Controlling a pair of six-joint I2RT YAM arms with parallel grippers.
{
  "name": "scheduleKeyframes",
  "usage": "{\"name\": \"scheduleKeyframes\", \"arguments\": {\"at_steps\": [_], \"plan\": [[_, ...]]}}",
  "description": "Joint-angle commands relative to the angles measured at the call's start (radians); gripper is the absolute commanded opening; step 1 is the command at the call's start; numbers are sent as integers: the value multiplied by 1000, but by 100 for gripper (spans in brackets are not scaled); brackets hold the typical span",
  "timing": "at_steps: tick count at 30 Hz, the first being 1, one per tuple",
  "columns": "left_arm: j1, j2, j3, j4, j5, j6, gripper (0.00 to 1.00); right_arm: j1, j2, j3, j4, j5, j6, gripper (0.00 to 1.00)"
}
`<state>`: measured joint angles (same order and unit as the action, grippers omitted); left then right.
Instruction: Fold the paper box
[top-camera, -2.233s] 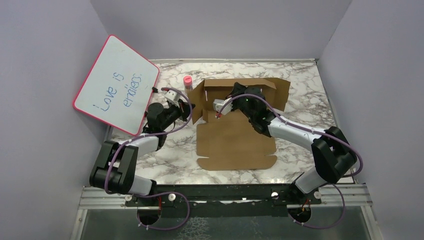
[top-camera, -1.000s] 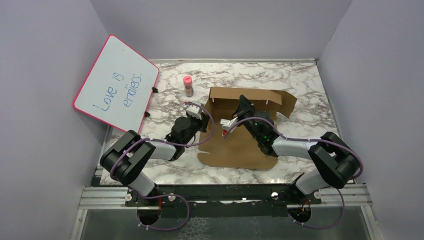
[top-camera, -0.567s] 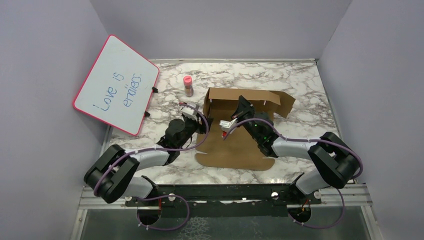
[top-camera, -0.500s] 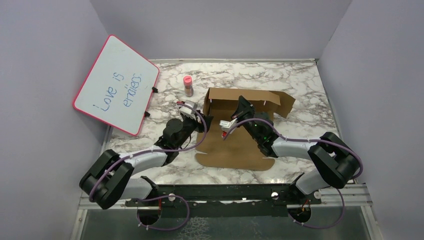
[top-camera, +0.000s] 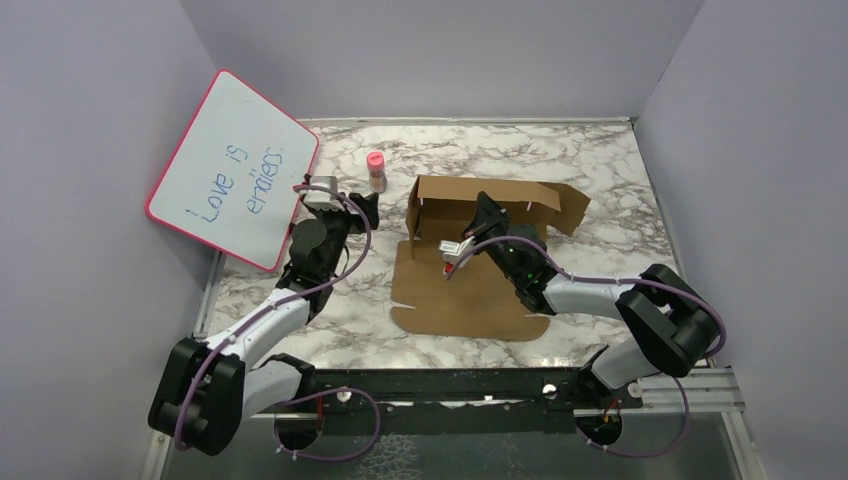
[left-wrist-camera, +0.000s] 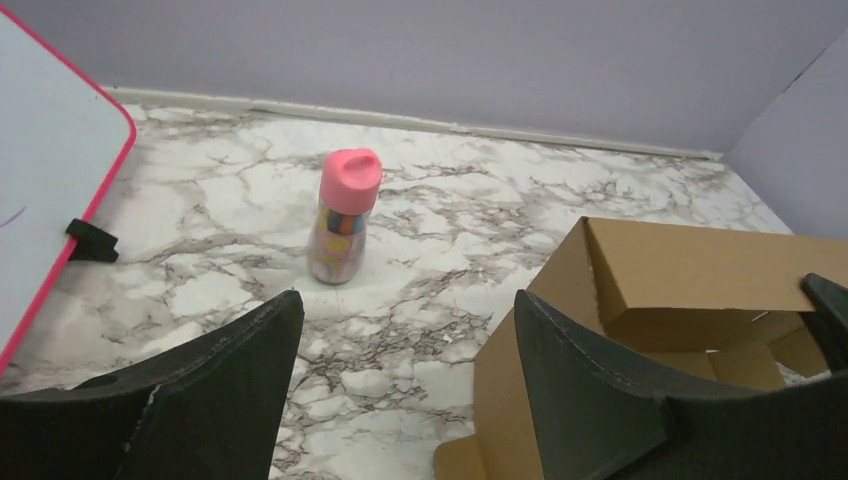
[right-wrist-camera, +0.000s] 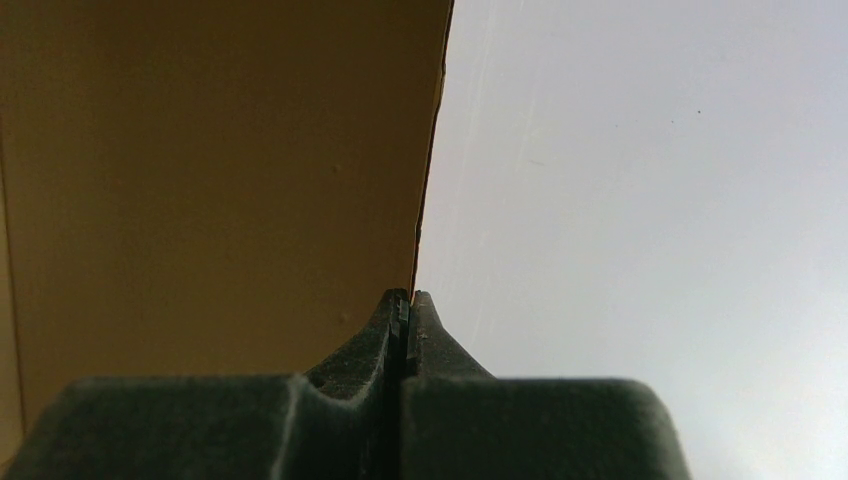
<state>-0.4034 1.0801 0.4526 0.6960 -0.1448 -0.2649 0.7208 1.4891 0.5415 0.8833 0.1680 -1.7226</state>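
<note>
The paper box (top-camera: 465, 295) is brown cardboard lying mid-table, its front panel flat and its back wall (top-camera: 490, 196) folded upright. My right gripper (top-camera: 486, 213) is shut on the front edge of the box's raised top flap. In the right wrist view a cardboard panel (right-wrist-camera: 210, 180) fills the left half, and its edge meets the tip of the shut right gripper (right-wrist-camera: 408, 296). My left gripper (top-camera: 362, 208) is open and empty, off the box's left side. In the left wrist view the left gripper (left-wrist-camera: 407, 300) frames bare marble, with the box (left-wrist-camera: 660, 270) at right.
A small pink-capped bottle (top-camera: 376, 171) stands behind the left gripper, also in the left wrist view (left-wrist-camera: 344, 217). A pink-framed whiteboard (top-camera: 232, 170) leans at the far left. Grey walls enclose the marble table (top-camera: 600, 170) on three sides.
The left gripper has let go, opened and drawn back leftward from the box's left edge toward the whiteboard. The box's left flap settled. The right arm stayed put.
</note>
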Motion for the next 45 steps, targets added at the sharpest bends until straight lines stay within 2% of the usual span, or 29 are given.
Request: {"name": "scheduleKeyframes", "arguments": {"at_steps": [1,8,22,33,39,45], "plan": [[25,95,16,-21,30,-13,78,9,-4,18,-30,-8,12,1],[29,291,67,3,187,26,78,10,-16,27,-60,-19,16,1],[15,514,145,161,471,98,78,9,-15,35,-93,-45,36,1],[-19,572,176,246,423,100,77,16,-24,38,-122,-50,50,1],[-43,602,161,356,365,83,77,19,-29,42,-144,-53,59,1],[-69,660,158,477,366,93,77,20,-39,55,-197,-65,83,1]]}}
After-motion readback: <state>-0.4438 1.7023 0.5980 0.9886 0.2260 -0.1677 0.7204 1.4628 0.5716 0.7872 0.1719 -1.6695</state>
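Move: The left hand is open, beyond the left of the box; the side flap at the box's near left corner stands some 9 cm to its right, about level with it in reach and 12 cm lower. The top panel's middle is roughly 23 cm to the right, 5 cm farther out and 3 cm below; the pink-capped bottle is about 17 cm ahead, straight out and 16 cm down. From the right hand the side flap lies around 15 cm left, 1 cm back and 9 cm lower. The left hand's open fingers come up against the outer face of the side flap and push it inward: the hand first sinks about 11 cm, then sweeps some 10 cm to the right, edging a little forward. Its wrist turns roughly 25 degrees clockwise and dips before partly levelling. The right hand stays put, still pinching the near edge of the top panel. ##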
